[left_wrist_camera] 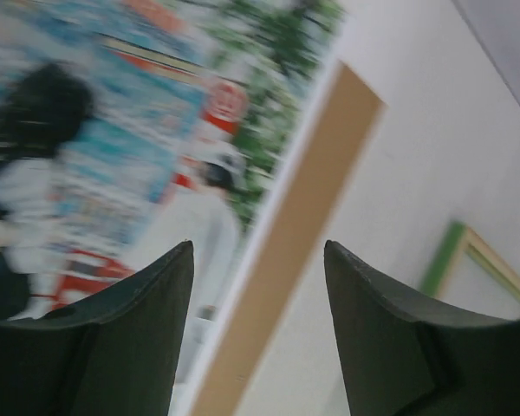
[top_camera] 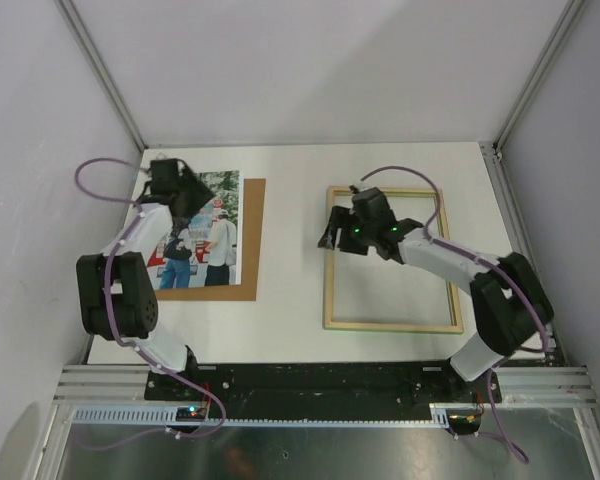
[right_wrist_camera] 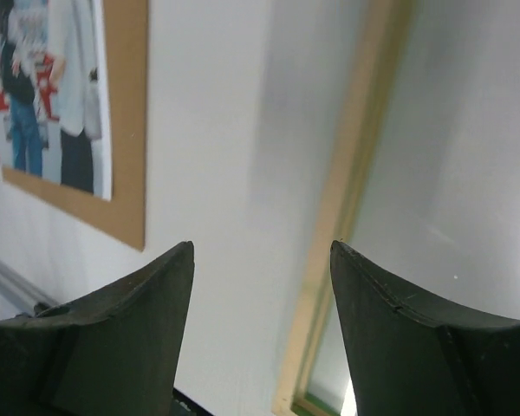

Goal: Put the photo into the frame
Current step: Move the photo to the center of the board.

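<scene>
The photo (top_camera: 223,225), a colour print of two people at vending machines, lies on a brown backing board (top_camera: 252,240) at the left of the table. My left gripper (top_camera: 185,192) hovers over the photo's far left part. In the left wrist view it (left_wrist_camera: 258,256) is open and holds nothing, with the blurred photo (left_wrist_camera: 113,147) and the board's strip (left_wrist_camera: 303,217) below it. The frame (top_camera: 392,323) lies pale wood side up on the right. My right gripper (top_camera: 340,235) is open over its far left corner, the frame's left rail (right_wrist_camera: 351,199) showing between the fingers.
White walls close the table on the left, right and back. The arm bases and a metal rail (top_camera: 320,380) run along the near edge. A green edge of the frame (left_wrist_camera: 446,251) shows to the right of the left wrist's fingers. White tabletop (top_camera: 295,250) separates board and frame.
</scene>
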You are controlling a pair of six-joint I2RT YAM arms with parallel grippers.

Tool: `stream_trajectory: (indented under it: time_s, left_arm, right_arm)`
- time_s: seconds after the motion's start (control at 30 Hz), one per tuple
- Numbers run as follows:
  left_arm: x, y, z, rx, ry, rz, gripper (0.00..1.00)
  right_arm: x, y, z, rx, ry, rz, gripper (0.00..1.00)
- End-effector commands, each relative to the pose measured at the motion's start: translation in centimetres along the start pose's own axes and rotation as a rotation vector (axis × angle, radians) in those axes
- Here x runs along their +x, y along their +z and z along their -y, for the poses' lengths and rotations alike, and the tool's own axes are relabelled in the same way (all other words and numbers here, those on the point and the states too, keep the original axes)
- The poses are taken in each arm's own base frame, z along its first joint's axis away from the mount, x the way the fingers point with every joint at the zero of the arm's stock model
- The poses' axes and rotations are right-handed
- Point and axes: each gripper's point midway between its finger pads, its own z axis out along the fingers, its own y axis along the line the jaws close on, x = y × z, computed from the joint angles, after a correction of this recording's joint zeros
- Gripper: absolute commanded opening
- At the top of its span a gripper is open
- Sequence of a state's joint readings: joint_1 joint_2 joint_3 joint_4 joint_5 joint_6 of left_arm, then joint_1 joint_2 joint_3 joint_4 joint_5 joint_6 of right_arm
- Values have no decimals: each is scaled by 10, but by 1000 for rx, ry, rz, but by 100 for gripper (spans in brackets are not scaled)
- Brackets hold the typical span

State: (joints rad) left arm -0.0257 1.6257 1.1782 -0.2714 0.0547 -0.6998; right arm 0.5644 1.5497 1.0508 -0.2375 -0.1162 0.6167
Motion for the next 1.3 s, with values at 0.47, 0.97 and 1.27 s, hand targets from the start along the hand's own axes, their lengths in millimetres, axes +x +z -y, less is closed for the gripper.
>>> stream_trajectory:
  time_s: [0.47, 0.97, 1.27]
  left_arm:
    - [-78, -9, -207, -444, -210, 143, 76]
    - [-102, 17, -259, -650, 36, 98, 86]
    - [-83, 36, -274, -652, 167, -67, 93]
  right_arm:
    - [87, 79, -117, -325, -87, -189, 70]
    - [77, 63, -93, -232, -258, -131, 70]
    - [63, 62, -93, -251, -278, -73, 71]
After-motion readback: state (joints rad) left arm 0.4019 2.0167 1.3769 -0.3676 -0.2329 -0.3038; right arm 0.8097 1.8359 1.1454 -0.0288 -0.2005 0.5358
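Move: The photo's middle lies some 11 cm to the left of the left hand, about 7 cm back and 14 cm below; the board under it is centred about 2 cm to the right of that middle and 4 cm nearer the base. From the right hand, the photo is about 44 cm left, 5 cm ahead and 12 cm below, the board's middle 42 cm left and 2 cm ahead; the frame is centred 22 cm right and 5 cm back. Towards the photo's left edge the left hand sweeps some 25 cm left over the photo's far half, sinking about 11 cm while its fingers tip steeper and open wider. The right hand leaves the frame's left rail, going about 12 cm left towards the board with a little back and a net sink of 5 cm, turning some 20 degrees counter-clockwise, fingers still open. ##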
